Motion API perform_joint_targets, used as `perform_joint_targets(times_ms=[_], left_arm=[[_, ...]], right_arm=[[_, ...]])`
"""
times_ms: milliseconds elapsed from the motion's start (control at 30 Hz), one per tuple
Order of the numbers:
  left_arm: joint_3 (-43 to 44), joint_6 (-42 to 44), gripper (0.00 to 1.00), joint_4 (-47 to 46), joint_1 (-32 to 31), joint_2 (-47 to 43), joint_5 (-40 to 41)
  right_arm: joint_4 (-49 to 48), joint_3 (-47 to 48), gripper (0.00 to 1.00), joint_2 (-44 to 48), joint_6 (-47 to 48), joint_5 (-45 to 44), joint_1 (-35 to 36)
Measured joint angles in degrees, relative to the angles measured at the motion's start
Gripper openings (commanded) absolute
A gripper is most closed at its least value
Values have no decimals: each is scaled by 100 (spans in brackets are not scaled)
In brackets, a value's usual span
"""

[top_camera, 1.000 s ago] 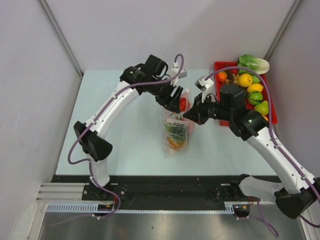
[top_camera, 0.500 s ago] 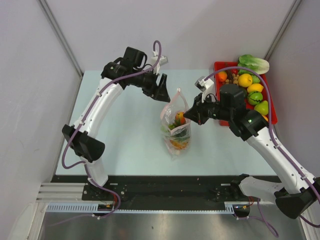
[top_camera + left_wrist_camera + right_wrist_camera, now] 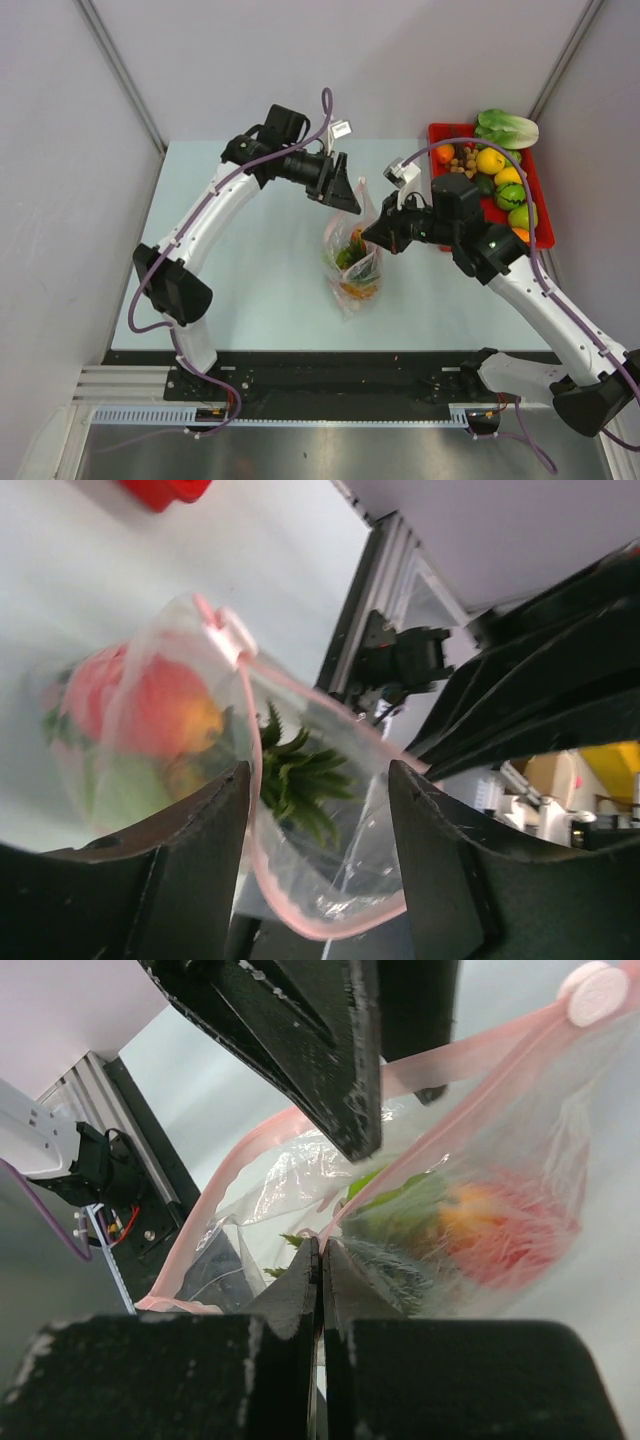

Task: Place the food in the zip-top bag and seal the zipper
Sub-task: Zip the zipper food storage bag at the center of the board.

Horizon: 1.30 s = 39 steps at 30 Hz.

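The zip-top bag (image 3: 352,262) stands mid-table with its mouth held open, and green, orange and red food shows inside it. My right gripper (image 3: 372,232) is shut on the near side of the pink zipper rim (image 3: 470,1055), as the right wrist view (image 3: 322,1250) shows. My left gripper (image 3: 348,198) is open at the far side of the mouth. In the left wrist view (image 3: 320,810) the pink zipper (image 3: 329,930) curves between its spread fingers without being pinched. A dark spiky-leaved piece (image 3: 295,775) lies inside the bag. More food (image 3: 490,160) sits in the tray.
A red tray (image 3: 436,130) at the back right holds yellow, green and orange toy fruit. A leafy green lettuce (image 3: 508,127) lies at its far end. Grey walls close in the table on three sides.
My left gripper pulled away from the bag to the left, then came back to the bag's mouth, open. My right gripper kept its grip and barely moved.
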<state>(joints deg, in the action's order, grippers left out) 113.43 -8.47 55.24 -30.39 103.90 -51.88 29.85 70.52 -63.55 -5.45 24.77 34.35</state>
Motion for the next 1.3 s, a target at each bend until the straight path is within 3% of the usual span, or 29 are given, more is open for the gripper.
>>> perform_joint_targets(times_ms=[400,500,533,567,667,700,733,767,800,867,1167,1300], left_arm=[[-136,-658,59,-636,-212,4,155],[-133,-654,50,-625,-258,20,393],[-127,-649,38,-619,-275,39,455],[-120,-645,32,-610,-293,66,527],[-87,-546,15,-501,-326,157,673],[-59,-461,12,-439,-326,190,708],[-17,-372,10,-365,-330,225,756],[37,-223,9,-262,-332,258,820],[120,-74,8,-133,-337,293,870],[345,236,6,129,-330,365,957],[1547,2363,4,1676,-243,527,315],[1676,3381,0,2011,-297,511,282]], right_arm=[[-472,-162,0,-68,-149,-232,348],[-562,-164,0,-133,-157,-310,461],[-581,-166,0,-151,-157,-334,483],[-614,-177,0,-170,-157,-352,507],[-636,-205,25,-186,-140,-400,522],[-634,-208,43,-186,-116,-409,522],[-634,-210,53,-181,-79,-411,520],[-632,-210,63,-166,-31,-393,509],[-608,-212,82,-122,68,-352,466],[-514,-223,96,37,151,-175,313],[-343,-225,100,1104,592,651,-1322],[-125,-225,94,1143,1051,1222,-1853]])
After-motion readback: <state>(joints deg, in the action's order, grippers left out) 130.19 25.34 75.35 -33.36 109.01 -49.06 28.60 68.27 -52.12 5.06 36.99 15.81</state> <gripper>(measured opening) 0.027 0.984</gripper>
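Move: The left gripper, half open, straddles the bag's pink rim: the stretch it will pinch lies about 1 cm ahead, 2 cm right and 2 cm lower. The white zipper slider is some 3 cm ahead, 3 cm right and 2 cm below, the food in the bag roughly 8 cm back and 12 cm down. The right fingers already pinch the rim; the left fingers, where they bring it, are about 6 cm ahead, 3 cm left and 1 cm higher. Leftward by nearly 3 cm, the still-shut right fingers carry the rim towards the left gripper, which eases right and then down about 2 cm and pinches the rim beside the slider. The right gripper then opens wide, lets go and withdraws about 10 cm right and 5 cm up, while the left keeps its hold, lifts back slightly left and backward, and rolls and swings clockwise about 20 degrees. ##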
